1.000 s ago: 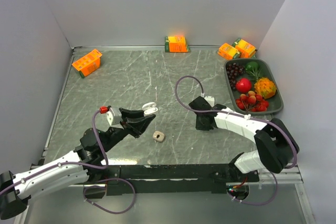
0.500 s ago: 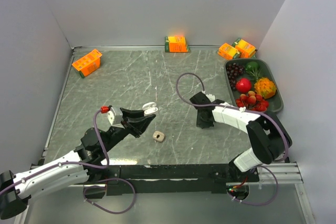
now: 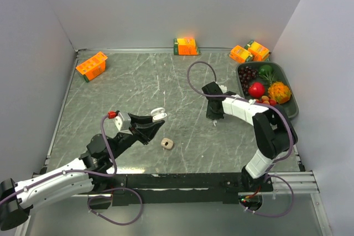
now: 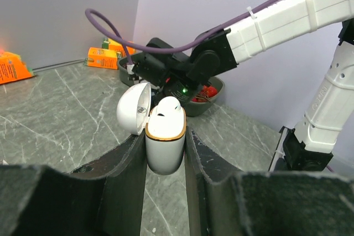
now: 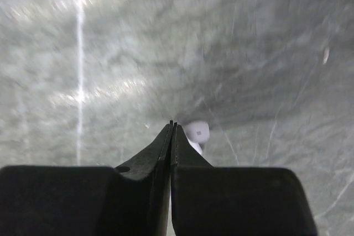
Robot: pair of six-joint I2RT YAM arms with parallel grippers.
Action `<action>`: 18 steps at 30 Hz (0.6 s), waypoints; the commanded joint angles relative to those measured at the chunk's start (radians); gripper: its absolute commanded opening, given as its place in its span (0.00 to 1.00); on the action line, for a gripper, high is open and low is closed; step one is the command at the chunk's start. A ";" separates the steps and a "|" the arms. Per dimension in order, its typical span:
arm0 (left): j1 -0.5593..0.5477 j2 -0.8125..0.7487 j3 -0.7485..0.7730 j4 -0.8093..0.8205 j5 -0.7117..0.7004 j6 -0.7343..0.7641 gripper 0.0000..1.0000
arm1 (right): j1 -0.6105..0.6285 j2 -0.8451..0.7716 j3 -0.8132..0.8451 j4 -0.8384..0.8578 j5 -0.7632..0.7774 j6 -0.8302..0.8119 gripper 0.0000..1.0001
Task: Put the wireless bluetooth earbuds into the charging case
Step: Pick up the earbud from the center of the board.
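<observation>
My left gripper (image 3: 153,125) (image 4: 165,139) is shut on the white charging case (image 4: 165,146) with a gold rim and holds it above the table, lid (image 4: 133,115) open to the left. One white earbud (image 4: 167,106) sits in the case. The case also shows in the top view (image 3: 158,114). My right gripper (image 3: 213,116) (image 5: 173,125) points down at the table with its jaws pressed together and nothing between them. Another white earbud (image 5: 196,132) lies on the table just right of its tip, small and white in the top view (image 3: 216,123).
A small beige rounded object (image 3: 167,143) lies on the table below the left gripper. A dark tray (image 3: 293,111) of fruit stands at the right edge. Orange boxes sit at the far left (image 3: 91,65), far middle (image 3: 186,46) and far right (image 3: 249,52).
My right arm has swung its gripper farther from the near edge. The left gripper with the case has hardly moved.
</observation>
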 commanded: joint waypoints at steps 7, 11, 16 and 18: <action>-0.005 0.012 0.011 0.042 0.001 -0.013 0.01 | -0.020 -0.106 0.024 0.050 -0.021 -0.044 0.32; -0.005 -0.002 0.003 0.034 0.004 -0.017 0.01 | -0.020 -0.165 -0.036 0.039 -0.005 -0.050 0.52; -0.005 -0.011 0.002 0.028 0.007 -0.022 0.01 | -0.021 -0.167 -0.081 0.053 0.005 -0.082 0.58; -0.005 -0.011 0.006 0.022 0.013 -0.022 0.01 | -0.021 -0.146 -0.081 0.062 -0.004 -0.098 0.59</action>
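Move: Just beneath the right hand's fingertips lies the earbud, level fore-and-aft with the hand, about 1 cm to its right and some 3 cm below. A cream case sits roughly 17 cm to the hand's left and 10 cm back, 2 cm lower; the fruit basket is about 19 cm right and 13 cm ahead, at much the same height. From the left hand, the earbud is some 13 cm ahead, 19 cm right and 28 cm below. Rising about 3 cm off the board beside the earbud, the right hand spreads its nearly shut fingers to a bit over half open. It first carries on forward some 2 cm, then draws back the same amount while climbing, tips its fingers slightly more forward, eases about 1 cm right over the earbud and just starts to sink again. ##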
